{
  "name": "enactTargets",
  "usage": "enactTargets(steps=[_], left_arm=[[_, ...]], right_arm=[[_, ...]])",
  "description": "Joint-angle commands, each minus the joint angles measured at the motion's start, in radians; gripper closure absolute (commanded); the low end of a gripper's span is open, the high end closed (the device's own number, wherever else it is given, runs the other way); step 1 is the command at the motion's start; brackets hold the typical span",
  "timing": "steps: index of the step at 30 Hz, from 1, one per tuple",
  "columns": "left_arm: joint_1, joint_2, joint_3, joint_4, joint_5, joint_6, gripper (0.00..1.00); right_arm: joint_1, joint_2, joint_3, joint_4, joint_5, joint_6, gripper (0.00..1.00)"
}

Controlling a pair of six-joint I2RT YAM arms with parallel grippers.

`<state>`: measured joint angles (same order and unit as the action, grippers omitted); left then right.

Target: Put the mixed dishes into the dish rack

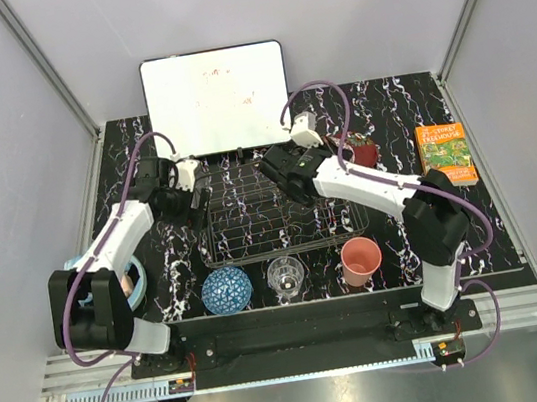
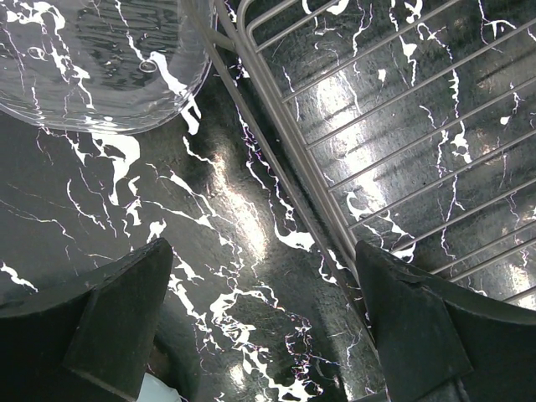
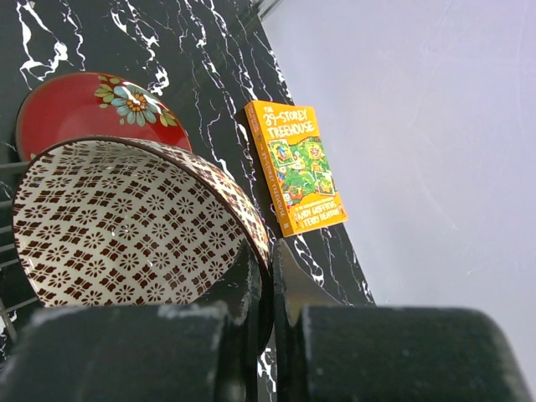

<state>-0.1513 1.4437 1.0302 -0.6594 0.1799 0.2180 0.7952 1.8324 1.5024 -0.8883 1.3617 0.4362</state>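
My right gripper is shut on the rim of the beige netted-pattern bowl, held tilted over the back of the dish rack. Behind it lies the red patterned bowl. My left gripper stands open above bare table, just outside the rack's left edge wire. The clear dish lies ahead of it, apart from the fingers. Along the front edge stand the blue mosaic bowl, the glass tumbler and the pink cup.
A white whiteboard leans at the back, behind the rack. An orange book lies at the right. A light blue bowl with something in it sits at the left edge beside the left arm. Grey walls close in three sides.
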Motion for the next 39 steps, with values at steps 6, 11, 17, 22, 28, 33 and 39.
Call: enactTargets(steps=[6,11,17,22,28,33,39], left_arm=[[-0.013,-0.132,0.125,-0.075,-0.16,0.069,0.03],[-0.03,-0.29,0.172,-0.205,-0.103,0.121,0.01],[-0.146,-0.465,0.127,-0.342,-0.066,0.207,0.01],[-0.35,-0.542,-0.008,-0.398,-0.129,0.233,0.01],[-0.536,-0.588,-0.169,-0.342,-0.256,0.225,0.01],[-0.576,-0.575,-0.222,-0.29,-0.287,0.241,0.01],[-0.633,-0.574,-0.297,-0.246,-0.3,0.225,0.01]], right_arm=[[0.059,0.027,0.016,0.002,0.113,0.013,1.0],[0.065,0.048,0.021,-0.046,0.071,0.079,1.0],[0.067,0.175,0.113,-0.37,0.037,0.44,0.99],[0.078,0.321,0.239,-0.735,0.017,0.722,0.89],[0.108,0.298,0.237,-0.736,-0.026,0.768,0.51],[0.111,0.239,0.239,-0.736,-0.033,0.754,0.33],[0.114,0.104,0.309,-0.739,-0.098,0.734,0.1]])
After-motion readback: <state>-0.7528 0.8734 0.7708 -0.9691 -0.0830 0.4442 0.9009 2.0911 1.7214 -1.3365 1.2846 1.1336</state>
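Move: The blue bowl lies about 16 cm back and 4 cm right of the left gripper, some 5 cm lower; the glass stands 11 cm to the right of that bowl, and the clear plate about 5 cm ahead of the gripper and 2 cm left. The right gripper, still pinching the brown-patterned bowl, has its rack place about 4 cm left, 1 cm back and 10 cm below; the red bowl is 3 cm ahead and 7 cm right, lower down. Lower the brown-patterned bowl into the right part of the rack with the right gripper, easing about 5 cm left and 9 cm down, then open the fingers wide and rise some 3 cm. Meanwhile lift the open left gripper off the rack's left side, arc it up and back 15 cm, turning clockwise nearly 40 degrees, and sink beside the blue bowl. ##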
